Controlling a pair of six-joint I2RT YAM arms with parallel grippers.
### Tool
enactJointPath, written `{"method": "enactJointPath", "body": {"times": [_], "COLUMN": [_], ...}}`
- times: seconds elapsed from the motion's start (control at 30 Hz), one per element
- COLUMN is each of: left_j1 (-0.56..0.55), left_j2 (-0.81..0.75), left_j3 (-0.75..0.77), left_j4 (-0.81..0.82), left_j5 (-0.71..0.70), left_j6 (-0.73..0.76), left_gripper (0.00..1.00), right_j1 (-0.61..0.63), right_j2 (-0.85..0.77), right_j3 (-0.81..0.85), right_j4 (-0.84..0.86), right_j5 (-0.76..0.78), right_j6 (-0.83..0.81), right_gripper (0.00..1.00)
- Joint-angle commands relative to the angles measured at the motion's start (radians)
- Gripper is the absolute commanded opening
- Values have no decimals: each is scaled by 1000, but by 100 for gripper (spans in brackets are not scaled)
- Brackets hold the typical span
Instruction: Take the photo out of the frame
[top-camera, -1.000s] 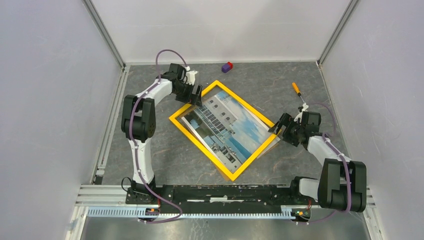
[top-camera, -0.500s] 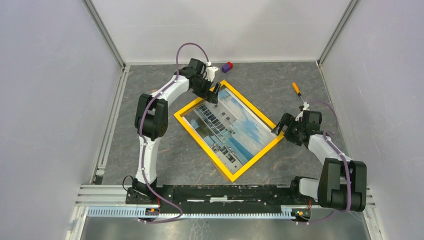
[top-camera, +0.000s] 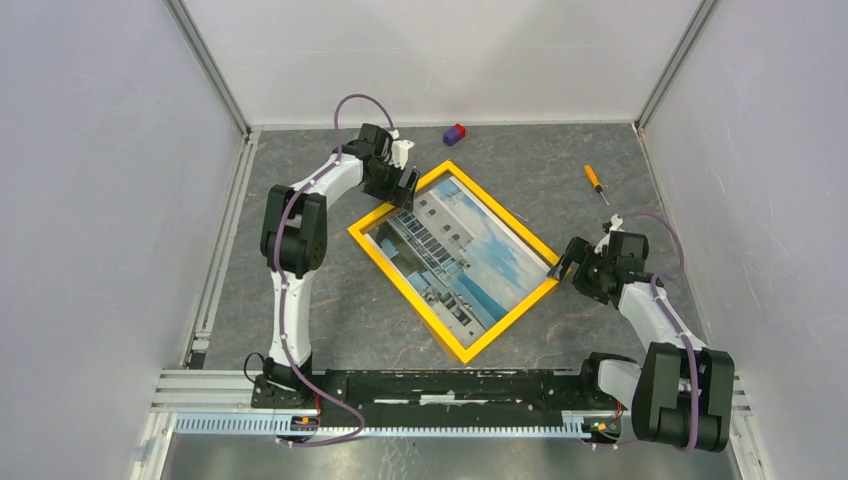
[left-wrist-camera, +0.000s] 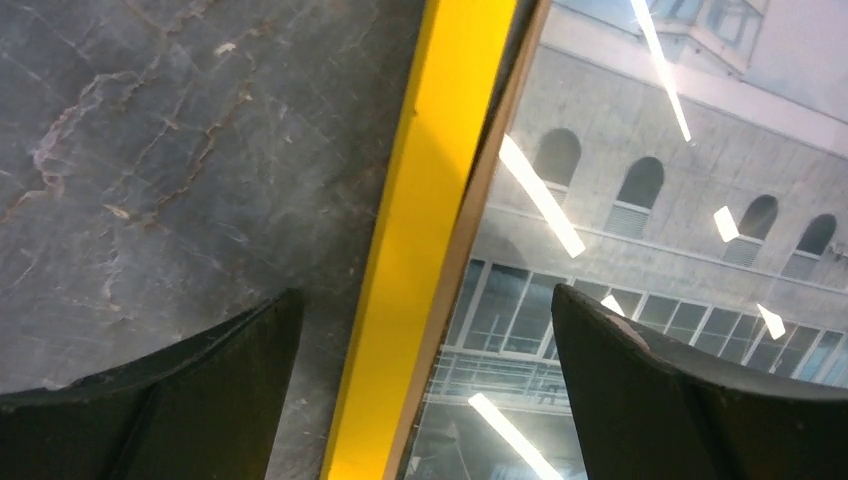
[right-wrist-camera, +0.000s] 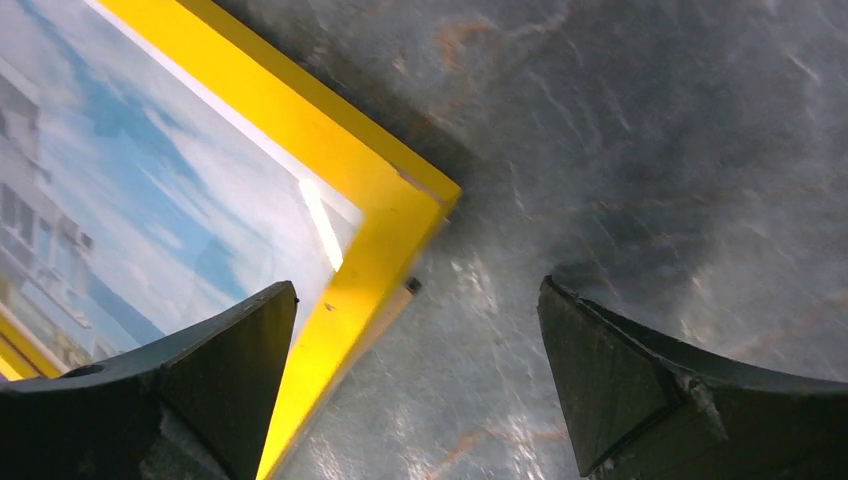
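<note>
The frame (top-camera: 408, 295), with a narrow yellow border, lies flat and turned diagonally on the grey table. The photo (top-camera: 470, 250) of a white building under blue sky shows face up inside it. My left gripper (top-camera: 405, 190) is open over the frame's upper-left side. In the left wrist view the yellow frame (left-wrist-camera: 440, 150) runs between the left gripper's (left-wrist-camera: 422, 295) fingers, with the photo (left-wrist-camera: 650, 200) under the right finger. My right gripper (top-camera: 568, 262) is open at the frame's right corner. There the frame (right-wrist-camera: 300, 115) and photo (right-wrist-camera: 130, 180) lie beside the right gripper's (right-wrist-camera: 418, 283) left finger.
An orange-handled screwdriver (top-camera: 594, 181) lies at the back right. A small purple and red block (top-camera: 455, 133) sits near the back wall. White walls close in the left, back and right sides. A metal rail (top-camera: 450, 385) runs along the near edge.
The photo stuck out askew over the frame's lower-right side; now it lies within the border and the frame sits slightly further right. My left gripper swung to the top corner and back. The right gripper drew back slightly.
</note>
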Motion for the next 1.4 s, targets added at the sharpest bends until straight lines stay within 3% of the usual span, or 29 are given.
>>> {"method": "enactJointPath", "body": {"times": [0.0,0.2,0.43,0.63,0.83,1.03,1.37], "left_j1": [-10,0,7,36,38,38,32], "left_j2": [-63,-117,-180,-165,-163,-169,-102], "left_j3": [-91,-219,-319,-292,-280,-283,-213], "left_j4": [19,24,59,62,59,77,5], "left_j5": [61,92,88,94,93,87,172], "left_j6": [14,27,14,-10,-5,-13,23], "left_gripper": [100,98,98,98,98,99,98], "right_j1": [23,73,69,32,33,60,88], "right_j2": [106,218,317,161,47,-2,189], "right_j3": [-96,-76,11,-30,-73,-154,-62], "right_j4": [10,124,138,-33,-209,-172,-38], "right_j5": [-76,-97,-59,-88,-215,-192,-162], "right_j6": [58,122,142,77,-4,19,74], "right_gripper": [98,98,98,98,98,98,98]}}
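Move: The left hand straddles the frame's far-left bar, whose middle lies about 2 cm to its left and 1 cm back, just below; the photo's middle is some 18 cm back and 11 cm right, the red-purple block about 15 cm ahead and 11 cm right. From the right hand the frame's right corner is roughly 4 cm ahead and 2 cm left, just below, the photo's middle about 5 cm ahead and 26 cm left, the screwdriver some 25 cm ahead and 4 cm right. Staying low and wide open, the left hand draws back about 4.5 cm and some 2 cm left along the far-left bar, its outer finger coming close against the bar's outside, then holds there. The right hand, also open, runs forward some 6 cm past the frame's right corner while bearing left, then comes back about 8 cm and keeps shifting left over the short right-hand bar, its left side rising some 15 degrees and the wrist turning about 10 degrees counter-clockwise. ##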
